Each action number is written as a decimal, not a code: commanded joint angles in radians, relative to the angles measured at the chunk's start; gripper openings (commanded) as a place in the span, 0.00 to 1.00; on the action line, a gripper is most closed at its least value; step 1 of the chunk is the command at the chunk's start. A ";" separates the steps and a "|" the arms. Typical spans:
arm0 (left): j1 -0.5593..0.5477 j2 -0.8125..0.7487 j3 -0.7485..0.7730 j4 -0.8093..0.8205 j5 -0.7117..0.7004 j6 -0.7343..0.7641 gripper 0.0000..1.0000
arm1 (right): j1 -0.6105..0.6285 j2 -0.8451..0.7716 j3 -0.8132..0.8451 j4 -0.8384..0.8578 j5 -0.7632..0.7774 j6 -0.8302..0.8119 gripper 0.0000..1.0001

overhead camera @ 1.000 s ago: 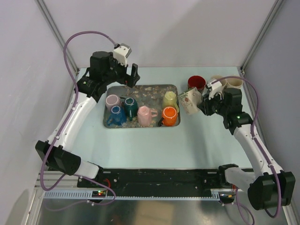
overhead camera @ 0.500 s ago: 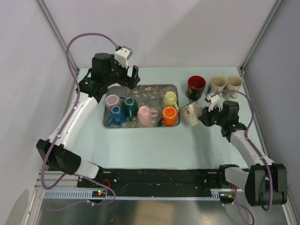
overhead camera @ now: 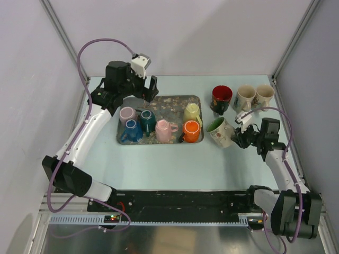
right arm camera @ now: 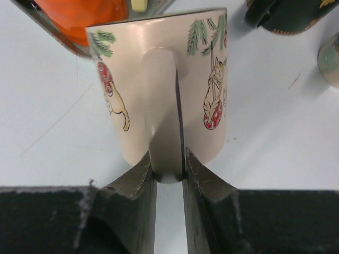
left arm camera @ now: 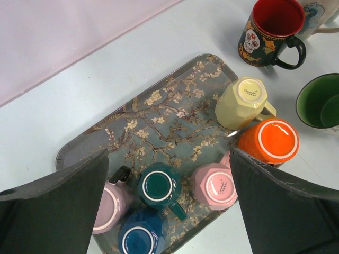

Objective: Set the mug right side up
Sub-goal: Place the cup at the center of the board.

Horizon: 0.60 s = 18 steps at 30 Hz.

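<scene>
The mug (overhead camera: 222,132) is cream with cat pictures and a green inside. It is just right of the tray, low at the table, with its mouth facing left and partly up. My right gripper (overhead camera: 241,139) is shut on its handle from the right. In the right wrist view both fingers pinch the handle (right arm camera: 165,121) at its lower end, with my right gripper (right arm camera: 169,168) against the mug (right arm camera: 119,69). I cannot tell whether the base rests on the table. My left gripper (overhead camera: 151,88) hangs open above the tray's back edge, and the mug's green mouth (left arm camera: 319,101) shows at the right edge of its view.
The flowered tray (overhead camera: 177,100) holds several upside-down mugs: lilac, blue, teal, pink, yellow and orange (overhead camera: 191,130). A black mug with a red inside (overhead camera: 222,97) and two cream mugs (overhead camera: 246,97) (overhead camera: 264,94) stand upright at the back right.
My right gripper has come down and toward the near right with the mug, turning it so the green mouth now faces left and partly up. The left arm has hardly moved.
</scene>
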 commanded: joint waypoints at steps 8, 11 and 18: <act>0.004 0.033 0.002 0.036 0.044 0.009 0.99 | -0.059 0.077 0.004 -0.286 0.121 -0.163 0.47; 0.004 0.033 -0.001 0.037 0.046 0.011 0.99 | -0.063 0.074 0.004 -0.291 0.117 -0.166 0.51; 0.004 0.030 -0.007 0.040 0.052 0.004 0.99 | -0.064 0.081 0.023 -0.276 0.086 -0.148 0.45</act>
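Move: The green-lined mug is held tilted by its handle in the right fingers, mouth facing ahead-left; its middle is about 5 cm ahead and 6 cm left of the hand, 2 cm lower. Its place on the open table is roughly 3 cm ahead, 2 cm left and 6 cm down. The orange mug stands some 10 cm ahead and 20 cm left, the red-lined mug about 29 cm ahead and 4 cm left. From the left hand, the green-lined mug lies about 32 cm right, 5 cm back, 22 cm down. Down and back towards the robot goes the right hand, about 6 cm lower and 5 cm nearer, also some 3 cm to the right, while the wrist tips nearly 20 degrees so the fingers point more steeply at the table. Early in the descent the fingers begin to part, letting go of the handle, and end about half open, still straddling it beside the mug. ##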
